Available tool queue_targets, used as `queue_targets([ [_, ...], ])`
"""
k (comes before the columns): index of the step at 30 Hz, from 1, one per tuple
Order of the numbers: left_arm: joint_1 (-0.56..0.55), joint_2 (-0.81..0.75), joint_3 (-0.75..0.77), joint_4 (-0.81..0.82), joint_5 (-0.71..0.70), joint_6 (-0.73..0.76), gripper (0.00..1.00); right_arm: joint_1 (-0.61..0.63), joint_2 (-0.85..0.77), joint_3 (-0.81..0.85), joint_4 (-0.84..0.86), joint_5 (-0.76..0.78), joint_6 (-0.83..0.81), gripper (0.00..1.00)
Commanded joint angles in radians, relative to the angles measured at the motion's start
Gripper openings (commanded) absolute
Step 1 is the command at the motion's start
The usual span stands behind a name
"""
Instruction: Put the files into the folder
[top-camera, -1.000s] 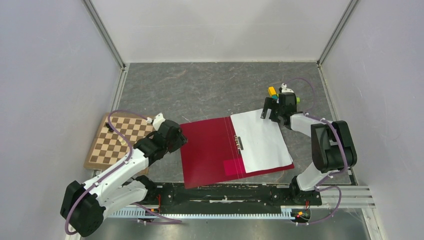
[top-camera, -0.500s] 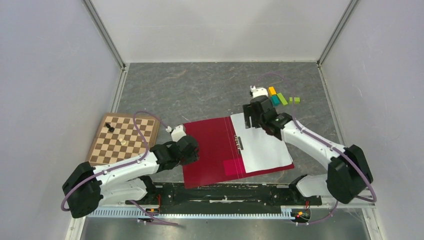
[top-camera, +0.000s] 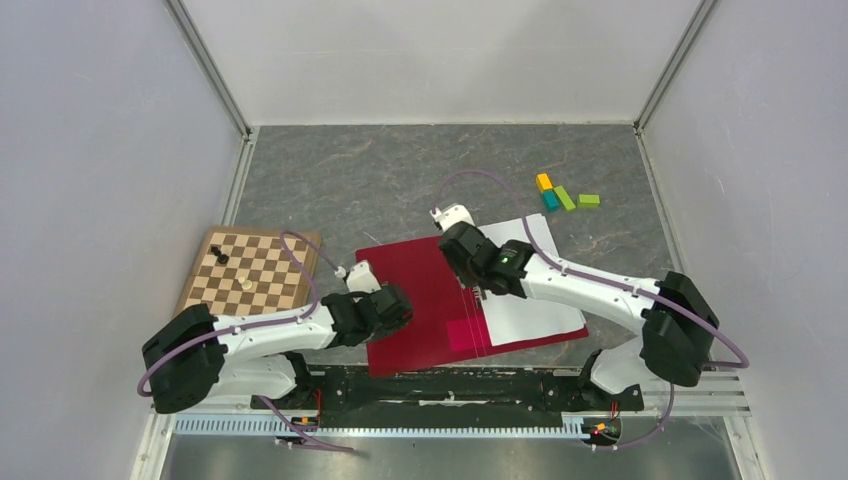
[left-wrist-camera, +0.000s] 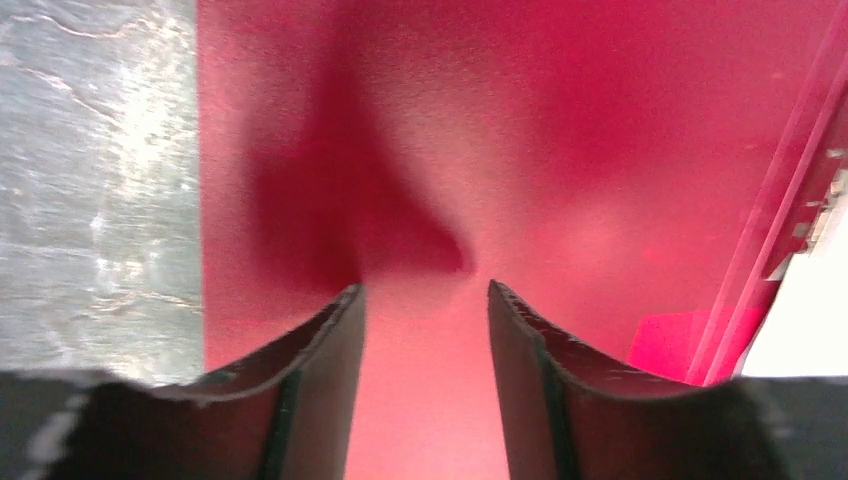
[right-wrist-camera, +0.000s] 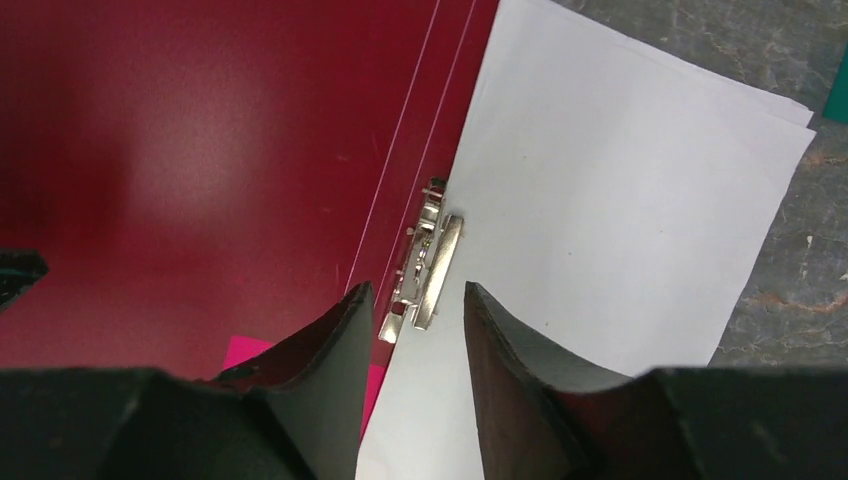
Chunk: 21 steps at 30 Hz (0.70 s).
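Note:
The crimson folder (top-camera: 415, 290) lies open on the table, its metal clip (right-wrist-camera: 430, 262) along the spine and a pink square (right-wrist-camera: 243, 350) near the spine. The white files (top-camera: 535, 300) rest on its right half, their far corners sticking out past the cover. My left gripper (top-camera: 400, 306) hovers low over the bare left half (left-wrist-camera: 560, 150), open with only red cover between its fingers. My right gripper (top-camera: 478, 283) is over the spine, jaws partly open and empty, with the clip just beyond its fingertips (right-wrist-camera: 352, 300).
A wooden chessboard (top-camera: 245, 275) with a couple of pieces lies left of the folder, close to the left arm. Several small coloured blocks (top-camera: 565, 195) sit at the back right. Grey walls close in both sides.
The right arm swung from the blocks at the back right to the folder's spine, its jaws narrowing. The left gripper moved from the chessboard side onto the folder's left half.

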Motion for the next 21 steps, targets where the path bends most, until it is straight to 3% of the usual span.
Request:
queue_targets([
  [1, -0.006, -0.011, -0.005, -0.063, -0.073, -0.132, 0.66, 0.048, 0.032, 0.05, -0.047, 0.046, -0.013, 0.41],
  [21, -0.007, 0.01, -0.012, -0.084, -0.066, -0.177, 0.68, 0.068, 0.095, 0.014, -0.018, 0.055, -0.035, 0.18],
])
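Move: The folder's metal clip, on the spine, lies almost under the right hand: about 3 cm back, 1 cm to its right and some 11 cm below. The paper sheets' middle is roughly 1 cm back and 11 cm to that hand's right, and the pink pocket's about 13 cm back and 1 cm to its left, both at table height. From the left hand, low over the red cover, the clip is about 6 cm ahead and 17 cm to the right. Over the metal clip the right hand sinks about 3 cm, easing back some 1.5 cm towards it at first and then going nearly straight down, with a slight roll. Its empty fingers narrow from under half open to about a fifth, ending still well above the clip. Low over the red cover, the left hand spreads its fingers and turns about 5 degrees counter-clockwise, otherwise staying put. ##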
